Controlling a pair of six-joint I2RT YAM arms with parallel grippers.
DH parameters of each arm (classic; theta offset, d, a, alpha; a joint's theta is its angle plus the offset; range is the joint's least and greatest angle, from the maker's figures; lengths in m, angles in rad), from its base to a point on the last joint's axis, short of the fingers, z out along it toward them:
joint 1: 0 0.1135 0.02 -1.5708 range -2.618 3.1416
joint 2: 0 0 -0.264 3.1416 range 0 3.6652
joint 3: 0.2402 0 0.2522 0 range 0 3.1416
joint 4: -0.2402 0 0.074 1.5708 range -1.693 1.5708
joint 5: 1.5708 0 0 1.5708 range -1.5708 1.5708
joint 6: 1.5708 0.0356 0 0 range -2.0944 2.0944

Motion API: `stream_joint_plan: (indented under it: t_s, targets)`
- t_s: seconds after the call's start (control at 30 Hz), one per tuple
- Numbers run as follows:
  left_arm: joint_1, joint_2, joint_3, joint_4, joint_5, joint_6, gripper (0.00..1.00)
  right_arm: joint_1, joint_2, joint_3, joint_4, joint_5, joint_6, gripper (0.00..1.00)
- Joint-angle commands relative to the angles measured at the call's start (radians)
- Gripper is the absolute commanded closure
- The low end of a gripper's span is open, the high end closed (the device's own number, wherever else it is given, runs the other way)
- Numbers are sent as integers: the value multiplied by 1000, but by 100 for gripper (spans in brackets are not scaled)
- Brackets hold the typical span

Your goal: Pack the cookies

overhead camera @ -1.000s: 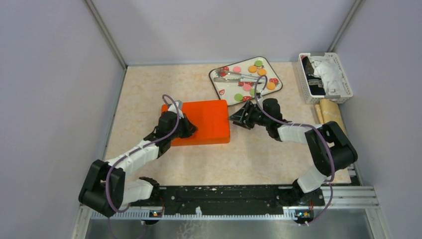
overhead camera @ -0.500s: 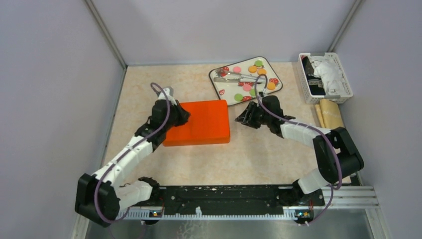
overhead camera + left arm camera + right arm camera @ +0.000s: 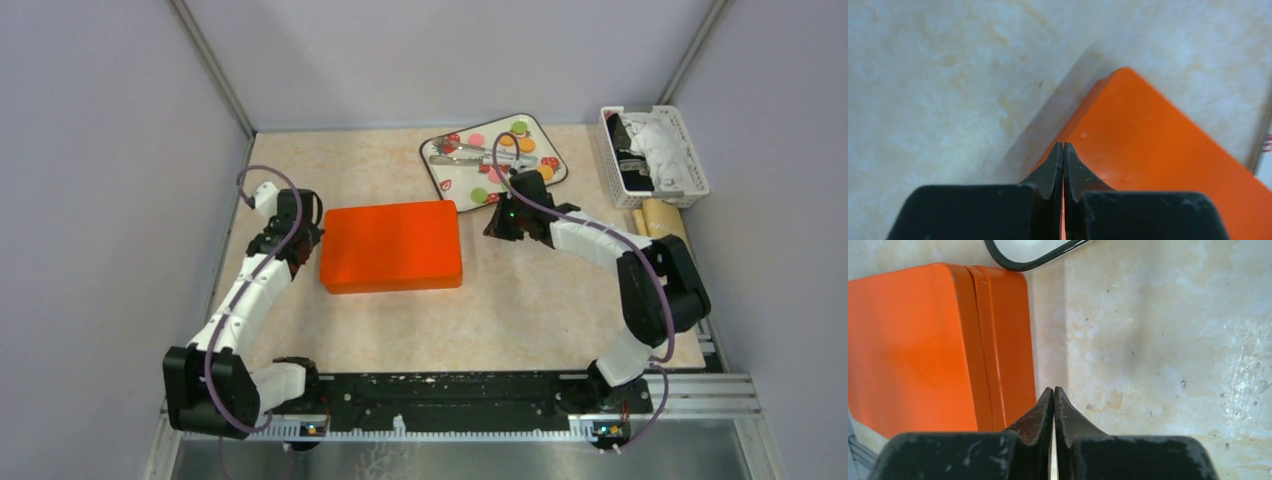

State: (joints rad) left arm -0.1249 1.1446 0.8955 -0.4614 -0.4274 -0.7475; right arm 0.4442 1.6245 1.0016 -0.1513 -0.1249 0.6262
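Note:
The cookies (image 3: pixel 520 127), small orange, green and pink discs, lie on a white strawberry-print tray (image 3: pixel 428 165) at the back middle. A shut orange box (image 3: pixel 390 245) lies flat in the middle of the table. My left gripper (image 3: pixel 310 236) is shut and empty just off the box's left end; in the left wrist view the left gripper (image 3: pixel 1063 145) points at a corner of the box (image 3: pixel 1158 150). My right gripper (image 3: pixel 493 228) is shut and empty above the tabletop right of the box, its tips (image 3: pixel 1054 389) beside the box's end (image 3: pixel 923 340).
Metal tongs (image 3: pixel 470 153) lie across the tray, whose black rim (image 3: pixel 1038 262) shows ahead of the right gripper. A white basket (image 3: pixel 655 155) with cloths and a tan roll (image 3: pixel 665 225) stand at the right wall. Grey walls enclose the table.
The left arm has drawn back leftward off the box's top. The right gripper has gone from open to shut and moved slightly right, away from the box.

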Motion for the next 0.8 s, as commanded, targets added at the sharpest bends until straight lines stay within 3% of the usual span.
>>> stream_joint_plan:
  t_s: [0.0,0.33,0.53,0.77]
  targets:
    - [2,33,-85,-42,-109,-115,100,24,72,94,-104,41,-59,100]
    - [4,66,-170,55,-177,-85,100,39,192,156,-136,43,-69,100]
    - [4,92,-318,361,-33,-36,100,54,225,170,-141,22,-69,100]
    - [4,120,-354,496,172,-1,100,86,264,188,-97,-67,-75,100]
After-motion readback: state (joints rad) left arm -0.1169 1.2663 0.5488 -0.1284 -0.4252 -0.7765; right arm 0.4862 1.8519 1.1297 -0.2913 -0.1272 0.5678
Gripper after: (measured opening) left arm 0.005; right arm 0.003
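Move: The closed orange cookie box has its middle about 12 cm to the right of the left hand, level with it fore and aft and some 13 cm below. For the right hand that middle is roughly 19 cm to the left, 1 cm back and 5 cm lower. The cookie tray lies about 16 cm ahead of the right hand and 8 cm below, with the tongs on it some 17 cm ahead and 2 cm left. The box's left side is met by the left hand's shut fingers: the hand sinks about 12 cm with 2–3 cm of backward travel, swings slightly left, then comes some 2 cm back right against the box, pushing it towards the right hand. The right hand, also shut, lowers about 6 cm beside the opposite end, tipping its fingers some 10 degrees farther down and easing left to stop just short of it. ##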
